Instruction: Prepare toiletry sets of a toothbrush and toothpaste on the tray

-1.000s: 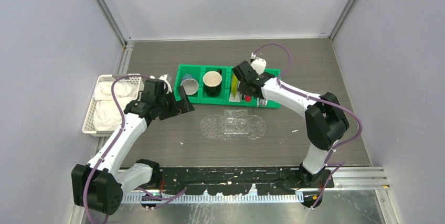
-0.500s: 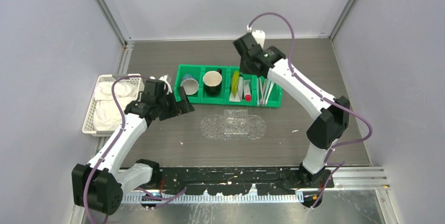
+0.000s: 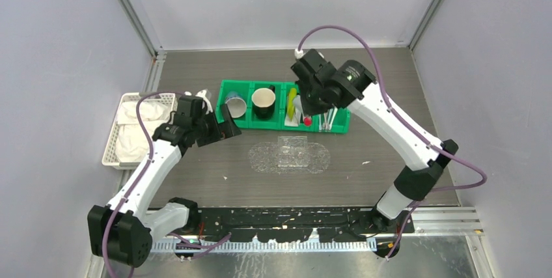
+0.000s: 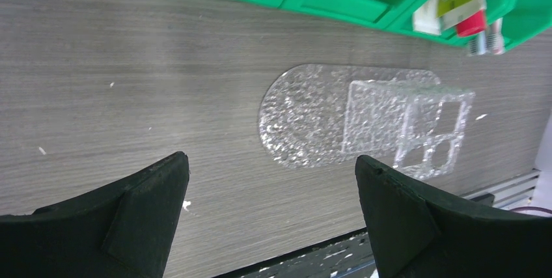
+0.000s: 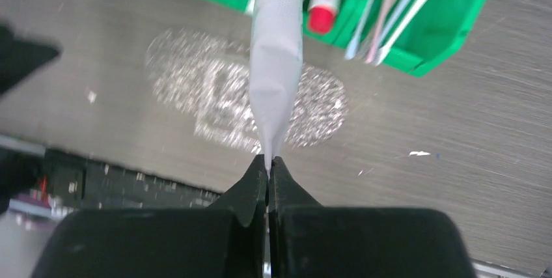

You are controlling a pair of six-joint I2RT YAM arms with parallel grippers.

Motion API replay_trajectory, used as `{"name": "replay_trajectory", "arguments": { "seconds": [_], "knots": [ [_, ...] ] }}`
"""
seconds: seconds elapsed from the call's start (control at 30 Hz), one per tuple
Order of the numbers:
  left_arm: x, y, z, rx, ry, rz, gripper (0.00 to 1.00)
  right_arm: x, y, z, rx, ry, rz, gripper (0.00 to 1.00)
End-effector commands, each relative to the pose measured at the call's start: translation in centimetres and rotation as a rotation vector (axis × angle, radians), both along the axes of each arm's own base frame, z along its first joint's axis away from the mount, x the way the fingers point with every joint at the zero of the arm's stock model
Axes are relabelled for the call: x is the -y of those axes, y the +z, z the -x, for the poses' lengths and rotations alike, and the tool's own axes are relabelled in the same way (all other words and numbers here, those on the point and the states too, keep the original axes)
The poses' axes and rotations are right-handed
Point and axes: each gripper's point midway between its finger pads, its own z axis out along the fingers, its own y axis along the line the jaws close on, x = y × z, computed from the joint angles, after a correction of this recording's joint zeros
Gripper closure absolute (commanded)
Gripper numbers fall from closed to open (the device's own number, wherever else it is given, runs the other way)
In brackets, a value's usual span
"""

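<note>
My right gripper (image 5: 269, 159) is shut on the flat crimped end of a white toothpaste tube (image 5: 276, 63) with a green cap, which hangs above the table between the green bin (image 5: 449, 43) and the speckled clear tray (image 5: 319, 105). From above, the right gripper (image 3: 304, 101) hovers over the bin's right compartments. Slim wrapped toothbrushes (image 5: 390, 17) and a red-capped tube (image 5: 323, 1) lie in the bin. The tray (image 3: 260, 157) lies in front of the bin with a clear rack (image 4: 403, 122) on it. Left of the tray (image 4: 306, 118), my left gripper (image 4: 270, 167) stands open and holds nothing.
The green bin (image 3: 224, 96) also holds a tipped blue cup (image 3: 235, 105), a black mug (image 3: 263, 102) and a yellow-green packet (image 3: 291, 97). A white mesh basket (image 3: 114, 144) with white cloths stands at the far left. White crumbs dot the table.
The right gripper closed on the toothpaste tube in the bin and lifted it up and toward the tray as the arm rose. The left arm stayed put.
</note>
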Motion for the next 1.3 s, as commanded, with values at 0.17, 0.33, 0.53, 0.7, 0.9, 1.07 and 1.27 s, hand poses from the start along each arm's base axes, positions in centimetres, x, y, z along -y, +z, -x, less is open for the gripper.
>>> {"name": "replay_trajectory", "arguments": {
  "seconds": [0.17, 0.33, 0.53, 0.7, 0.9, 1.07, 1.27],
  "knots": [
    [6.3, 11.2, -5.8, 0.179, -0.119, 0.316, 0.00, -4.0, 2.7, 9.7, -0.037, 0.266, -0.133, 0.99],
    [8.3, 13.9, -7.6, 0.207, -0.142, 0.387, 0.00, -6.2, 1.3, 12.2, -0.053, 0.336, -0.125, 0.99],
    [10.7, 12.2, -6.3, 0.154, -0.213, 0.394, 0.00, -9.3, 2.2, 12.8, -0.046, 0.407, -0.197, 0.99],
    [12.9, 9.0, -1.8, 0.082, -0.291, 0.374, 0.00, -11.0, 3.5, 10.5, 0.034, 0.404, -0.188, 0.99],
    [14.1, 6.1, 3.6, 0.052, -0.331, 0.349, 0.00, -10.1, 5.6, 5.7, 0.091, 0.299, -0.285, 0.99],
    [12.9, 6.0, 3.7, 0.063, -0.311, 0.293, 0.00, -9.2, 6.9, 6.0, 0.117, 0.301, -0.334, 0.99],
    [13.8, 6.4, 3.1, 0.063, -0.313, 0.318, 0.00, -8.9, 7.6, 6.3, 0.131, 0.307, -0.367, 0.99]
  ]
}}
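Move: The right hand holds the white toothpaste by its tail, the tube's middle about 3 cm ahead, 3 cm left and 4 cm below. The waiting left gripper is some 27 cm left of this hand, 6 cm back and 13 cm lower; the clear holder lies 9 cm back, 4 cm left and 21 cm below. The black mug stands about 11 cm ahead, 14 cm left and 17 cm below. From the open left hand the toothpaste is roughly 9 cm ahead, 24 cm right and 9 cm above. The right carries toothpaste about 12 cm back-left, while the open left gripper arcs 13 cm right towards it. ##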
